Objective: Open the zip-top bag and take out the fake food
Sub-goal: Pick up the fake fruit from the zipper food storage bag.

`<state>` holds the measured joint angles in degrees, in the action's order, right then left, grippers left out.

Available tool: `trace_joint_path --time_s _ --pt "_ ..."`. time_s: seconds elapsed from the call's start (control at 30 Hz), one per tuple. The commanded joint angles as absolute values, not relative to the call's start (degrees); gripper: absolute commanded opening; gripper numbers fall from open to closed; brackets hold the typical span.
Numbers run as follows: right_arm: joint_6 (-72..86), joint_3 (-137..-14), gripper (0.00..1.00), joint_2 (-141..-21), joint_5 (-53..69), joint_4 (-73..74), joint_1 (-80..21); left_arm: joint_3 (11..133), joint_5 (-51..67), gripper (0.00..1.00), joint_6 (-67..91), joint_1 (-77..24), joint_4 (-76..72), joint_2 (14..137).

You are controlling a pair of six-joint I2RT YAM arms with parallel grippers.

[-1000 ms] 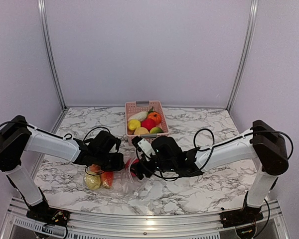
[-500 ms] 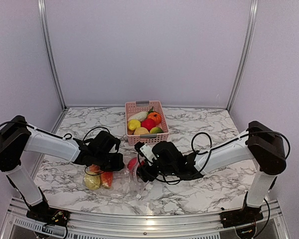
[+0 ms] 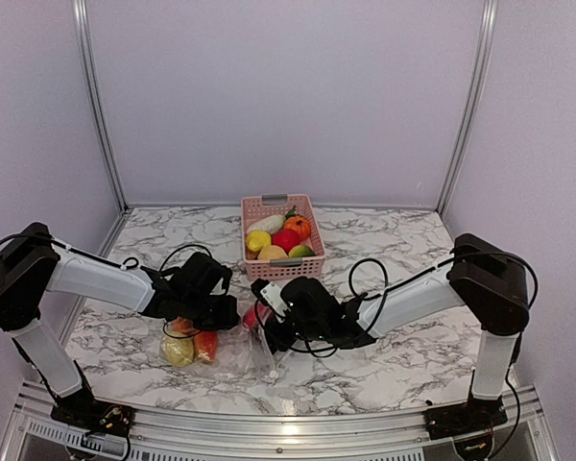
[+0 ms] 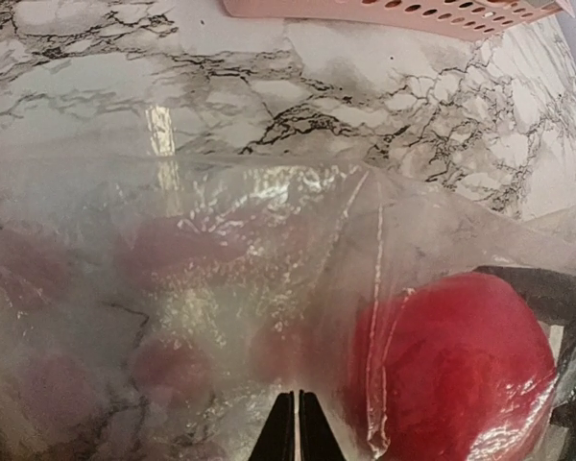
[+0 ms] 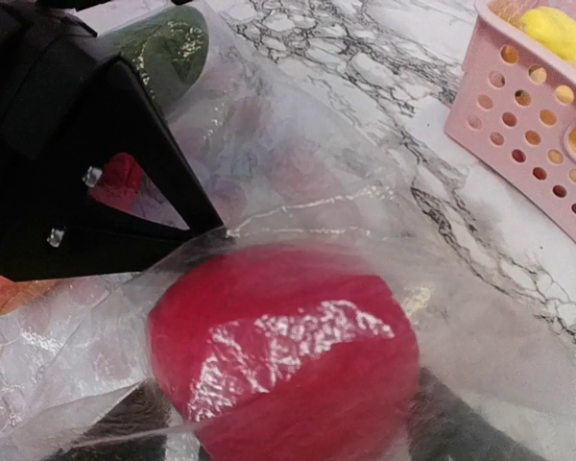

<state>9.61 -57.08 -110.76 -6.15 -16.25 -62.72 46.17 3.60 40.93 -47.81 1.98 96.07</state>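
Observation:
The zip-top bag (image 3: 228, 351) lies crumpled on the marble between the two arms. My left gripper (image 4: 296, 429) is shut on a fold of its clear film. A glossy red fruit (image 5: 286, 353) sits inside the bag's mouth, under wrinkled film. My right gripper (image 5: 293, 437) reaches into that mouth and is closing on the fruit, with a dark finger on each of its sides. In the top view the right gripper (image 3: 260, 321) meets the left gripper (image 3: 218, 313) at the bag. More fake food stays inside: a yellow-green piece (image 3: 178, 351) and a red-orange one (image 3: 206, 345).
A pink slotted basket (image 3: 265, 205) stands behind the bag, holding several plastic fruits and a white radish. Its wall (image 5: 533, 120) is close on the right in the right wrist view. Metal frame posts rise at the back corners.
My right arm has moved down into the bag's mouth and its fingers now flank the red fruit. The left arm has stayed put, still pinching the film.

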Motion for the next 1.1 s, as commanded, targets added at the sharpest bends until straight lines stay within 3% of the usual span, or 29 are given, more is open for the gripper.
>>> trace_joint_path --time_s 0.0,0.17,0.33,1.07 --pt "10.2 -59.4 0.78 -111.7 -7.1 -17.3 -62.5 46.7 3.7 0.04 40.3 -48.1 3.4 95.8" --pt "10.7 -59.2 0.61 -110.1 -6.6 -16.0 -62.5 45.9 1.8 0.03 41.3 -47.7 4.5 95.1" --pt "11.8 -58.0 0.52 -107.4 -5.2 -14.6 -62.6 44.5 1.0 0.04 42.3 -47.0 4.3 94.6" --pt "15.6 -49.8 0.49 -94.2 -3.0 -6.6 -63.1 44.0 1.1 0.04 42.8 -46.0 3.9 94.9"
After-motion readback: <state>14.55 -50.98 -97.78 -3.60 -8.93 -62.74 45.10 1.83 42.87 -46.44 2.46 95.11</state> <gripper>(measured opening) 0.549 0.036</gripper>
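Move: The pink fruit sits inside the bag's mouth right at the right hand's spread fingers, its middle about 2 cm ahead and 2 cm left of the hand and some 1 cm lower. Still bagged, the orange-red fruit lies roughly 12 cm left and 3 cm back of this hand, the yellow fruit about 17 cm left and 4 cm back. The pink basket is around 23 cm ahead, 4 cm right. From the left hand, the pink fruit is some 6 cm right and 1 cm ahead. The right fingers close on the pink fruit and grip it, then the hand raises it about 4 cm and draws it some 3 cm right and a little less back, away from the left hand and towards the outside of the bag. The left hand, fingers still shut on the bag film, shifts about 1.5 cm left, slightly forward. ##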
